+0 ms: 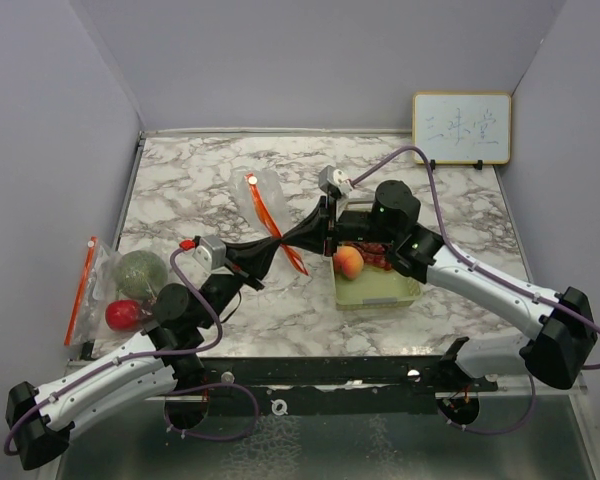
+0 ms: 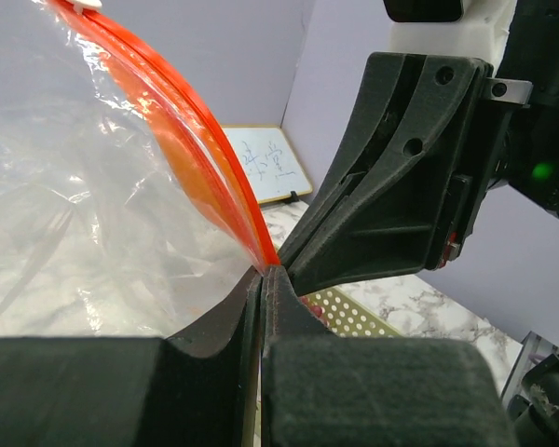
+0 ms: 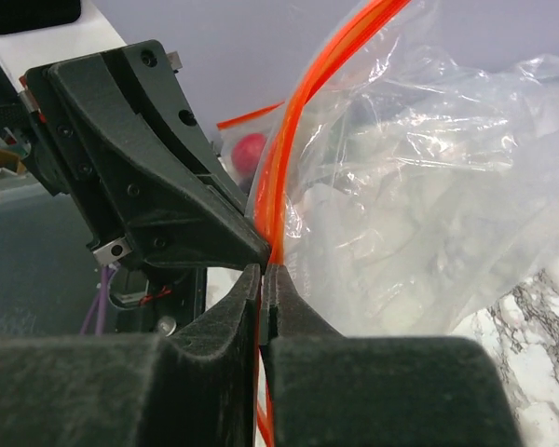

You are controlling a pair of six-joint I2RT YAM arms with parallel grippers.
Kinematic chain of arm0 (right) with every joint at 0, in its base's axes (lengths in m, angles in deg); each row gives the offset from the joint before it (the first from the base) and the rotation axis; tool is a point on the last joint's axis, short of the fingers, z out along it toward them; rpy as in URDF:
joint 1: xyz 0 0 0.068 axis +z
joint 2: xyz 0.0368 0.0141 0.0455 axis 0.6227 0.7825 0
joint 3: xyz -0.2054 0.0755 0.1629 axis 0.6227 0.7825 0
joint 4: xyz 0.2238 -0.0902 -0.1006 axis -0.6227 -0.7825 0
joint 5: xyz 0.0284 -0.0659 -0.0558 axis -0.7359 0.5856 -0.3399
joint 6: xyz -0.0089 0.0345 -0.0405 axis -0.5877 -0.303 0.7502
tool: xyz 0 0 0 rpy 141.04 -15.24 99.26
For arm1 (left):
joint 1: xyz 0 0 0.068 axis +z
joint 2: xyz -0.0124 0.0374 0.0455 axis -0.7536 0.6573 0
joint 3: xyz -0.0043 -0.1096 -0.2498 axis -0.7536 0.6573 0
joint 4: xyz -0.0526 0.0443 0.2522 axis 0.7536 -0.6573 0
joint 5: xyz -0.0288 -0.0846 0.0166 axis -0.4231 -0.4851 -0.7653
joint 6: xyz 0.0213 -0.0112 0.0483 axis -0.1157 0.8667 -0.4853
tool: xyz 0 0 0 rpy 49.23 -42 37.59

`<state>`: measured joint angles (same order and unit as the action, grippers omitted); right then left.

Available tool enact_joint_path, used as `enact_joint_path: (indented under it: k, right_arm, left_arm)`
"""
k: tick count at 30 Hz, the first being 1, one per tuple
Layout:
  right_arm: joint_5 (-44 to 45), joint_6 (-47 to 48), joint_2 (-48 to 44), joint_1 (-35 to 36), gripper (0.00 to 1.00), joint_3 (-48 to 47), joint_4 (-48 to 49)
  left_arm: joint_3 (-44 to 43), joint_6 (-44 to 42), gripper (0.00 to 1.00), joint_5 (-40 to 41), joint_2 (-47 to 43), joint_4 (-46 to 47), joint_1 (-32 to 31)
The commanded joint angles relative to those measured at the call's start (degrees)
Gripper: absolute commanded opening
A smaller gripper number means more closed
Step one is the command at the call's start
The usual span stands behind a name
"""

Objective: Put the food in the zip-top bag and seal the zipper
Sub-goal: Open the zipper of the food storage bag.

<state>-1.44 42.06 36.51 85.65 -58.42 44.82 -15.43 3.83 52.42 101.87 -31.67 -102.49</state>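
Observation:
A clear zip-top bag point(image 1: 263, 200) with an orange zipper point(image 1: 273, 222) hangs in the air at mid-table. My left gripper point(image 1: 273, 241) and right gripper point(image 1: 288, 238) meet tip to tip, both shut on the zipper strip. In the left wrist view the gripper point(image 2: 265, 272) pinches the zipper point(image 2: 200, 130). In the right wrist view the gripper point(image 3: 263, 268) does the same on the zipper point(image 3: 284, 177). A grey-green melon point(image 1: 140, 272) and a red fruit point(image 1: 123, 315) lie at the left edge. An orange-peach fruit point(image 1: 348, 262) sits in the tray.
The pale green tray point(image 1: 380, 292) stands under the right arm with small red pieces point(image 1: 376, 256) at its back. A second clear bag with an orange strip point(image 1: 81, 288) lies around the melon. A whiteboard point(image 1: 461, 127) leans at the back right wall.

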Motion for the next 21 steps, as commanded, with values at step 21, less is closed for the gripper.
enact_joint_path:
  k: [21]
  right_arm:
    - [9.2, 3.1, -7.0, 1.1, 0.32, 6.4, -10.2]
  left_arm:
    - [-1.5, -3.0, 0.00, 0.4, -4.7, -3.0, -0.4]
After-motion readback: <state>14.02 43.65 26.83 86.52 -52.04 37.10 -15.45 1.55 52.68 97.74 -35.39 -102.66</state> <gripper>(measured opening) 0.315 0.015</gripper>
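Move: At both sets of fingertips, which almost meet, is the zipper of the empty bag: in the left hand's grip and, about 1 cm off it, between the right hand's shut tips. From the right hand, the white slider sits roughly 9 cm ahead, 5 cm left and 5 cm higher; the zipper's lower end is some 4 cm back, 4 cm right and 5 cm lower. The peach in the tray lies about 8 cm ahead, 14 cm right and 27 cm below. Letting go of the zipper, the right hand spreads its fingers to about a third and backs off to the right by some 4 cm, away from the left fingertips, sinking about 2 cm and drifting slightly forward as it swings about 15 degrees clockwise. The left hand keeps its shut pinch on the zipper and eases about 1 cm to the left. ##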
